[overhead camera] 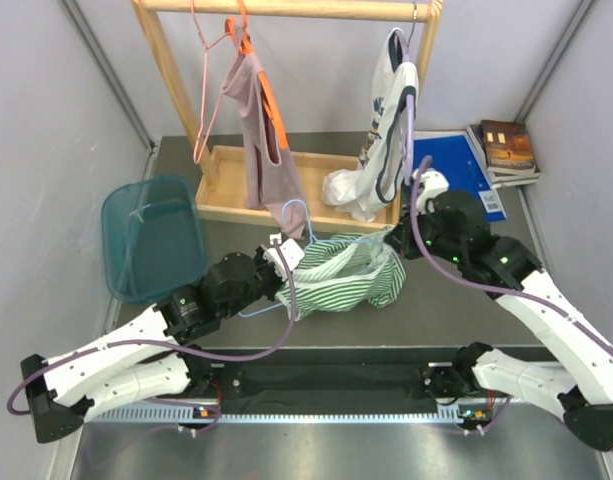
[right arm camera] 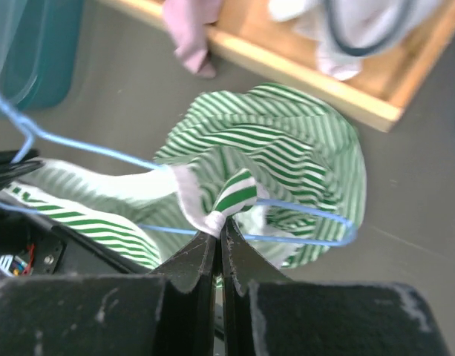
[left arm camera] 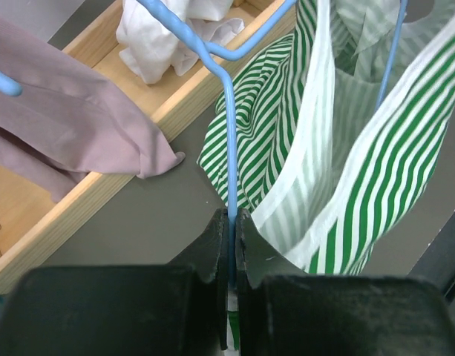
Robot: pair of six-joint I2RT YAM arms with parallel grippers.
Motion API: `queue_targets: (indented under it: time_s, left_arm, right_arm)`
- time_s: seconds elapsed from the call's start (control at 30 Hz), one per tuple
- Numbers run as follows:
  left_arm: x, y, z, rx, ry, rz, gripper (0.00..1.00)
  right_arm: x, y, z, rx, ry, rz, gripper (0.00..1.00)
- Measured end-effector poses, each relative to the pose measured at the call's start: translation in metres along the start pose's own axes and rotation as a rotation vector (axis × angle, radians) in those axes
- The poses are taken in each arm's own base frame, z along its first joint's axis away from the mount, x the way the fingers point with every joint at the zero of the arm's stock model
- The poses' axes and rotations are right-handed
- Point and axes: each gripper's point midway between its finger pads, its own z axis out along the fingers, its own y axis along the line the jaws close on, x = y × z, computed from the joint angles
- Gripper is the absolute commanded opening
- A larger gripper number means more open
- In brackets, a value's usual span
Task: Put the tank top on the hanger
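The green-and-white striped tank top (overhead camera: 348, 276) hangs bunched between my two grippers, just above the dark table. The light-blue wire hanger (overhead camera: 297, 214) runs through it, its hook pointing up toward the wooden tray. My left gripper (overhead camera: 283, 256) is shut on the hanger's wire (left arm camera: 228, 141), with striped fabric (left arm camera: 361, 170) draped to its right. My right gripper (overhead camera: 392, 240) is shut on a white-edged strap of the tank top (right arm camera: 234, 194). That strap is pulled over the hanger's rounded end (right arm camera: 338, 230). The far end of the hanger sticks out bare past the strap.
A wooden clothes rack (overhead camera: 286, 8) with a tray base (overhead camera: 226, 190) stands behind. On the rack hang a mauve top (overhead camera: 256, 120) on an orange hanger, a pink wire hanger (overhead camera: 204, 95) and a white top (overhead camera: 386, 130). A teal basket (overhead camera: 151, 235) sits left. Books (overhead camera: 508, 150) lie at back right.
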Motion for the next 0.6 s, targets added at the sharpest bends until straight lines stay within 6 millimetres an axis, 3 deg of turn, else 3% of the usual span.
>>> queue_targets:
  time_s: [0.17,0.27,0.3,0.37,0.4,0.43,0.6]
  left_arm:
    - [0.0,0.0,-0.001,0.0,-0.002,-0.001,0.0]
    - [-0.002,0.001,-0.002,-0.003,-0.01,-0.002,0.0]
    - [-0.003,0.002,-0.004,-0.004,-0.013,-0.003,0.0]
    - [-0.006,0.003,-0.007,-0.008,-0.027,-0.003,0.0]
    - [-0.006,0.004,-0.008,-0.009,-0.031,-0.004,0.0]
    - [-0.008,0.004,-0.01,-0.01,-0.039,-0.004,0.0]
    - [-0.01,0.001,-0.011,0.013,-0.048,0.007,0.0]
  right_arm:
    - [0.015,0.036,0.02,-0.053,0.056,-0.036,0.0]
    - [0.026,0.052,0.03,-0.073,0.088,-0.052,0.26]
    - [0.029,0.057,0.031,-0.08,0.097,-0.055,0.55]
    - [0.032,0.06,0.031,-0.081,0.102,-0.054,0.76]
    - [0.03,0.061,0.029,-0.08,0.092,-0.056,0.92]
    - [0.028,0.06,0.026,-0.078,0.08,-0.061,0.99]
    - [0.006,0.06,-0.01,-0.12,-0.014,-0.101,1.0]
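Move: The right hand, gripping the tank top's right strap, has the middle of the blue hanger's right shoulder about 6 cm to its left, level fore and aft and some 3 cm below, with the hanger neck roughly 15 cm left. The tray's near right corner lies some 6 cm ahead, 4 cm right and well below. The left hand has that shoulder about 14 cm to its right and 5 cm ahead. The right hand draws the strap some 7 cm left along the hanger, opens wide, then rises about 4 cm. ##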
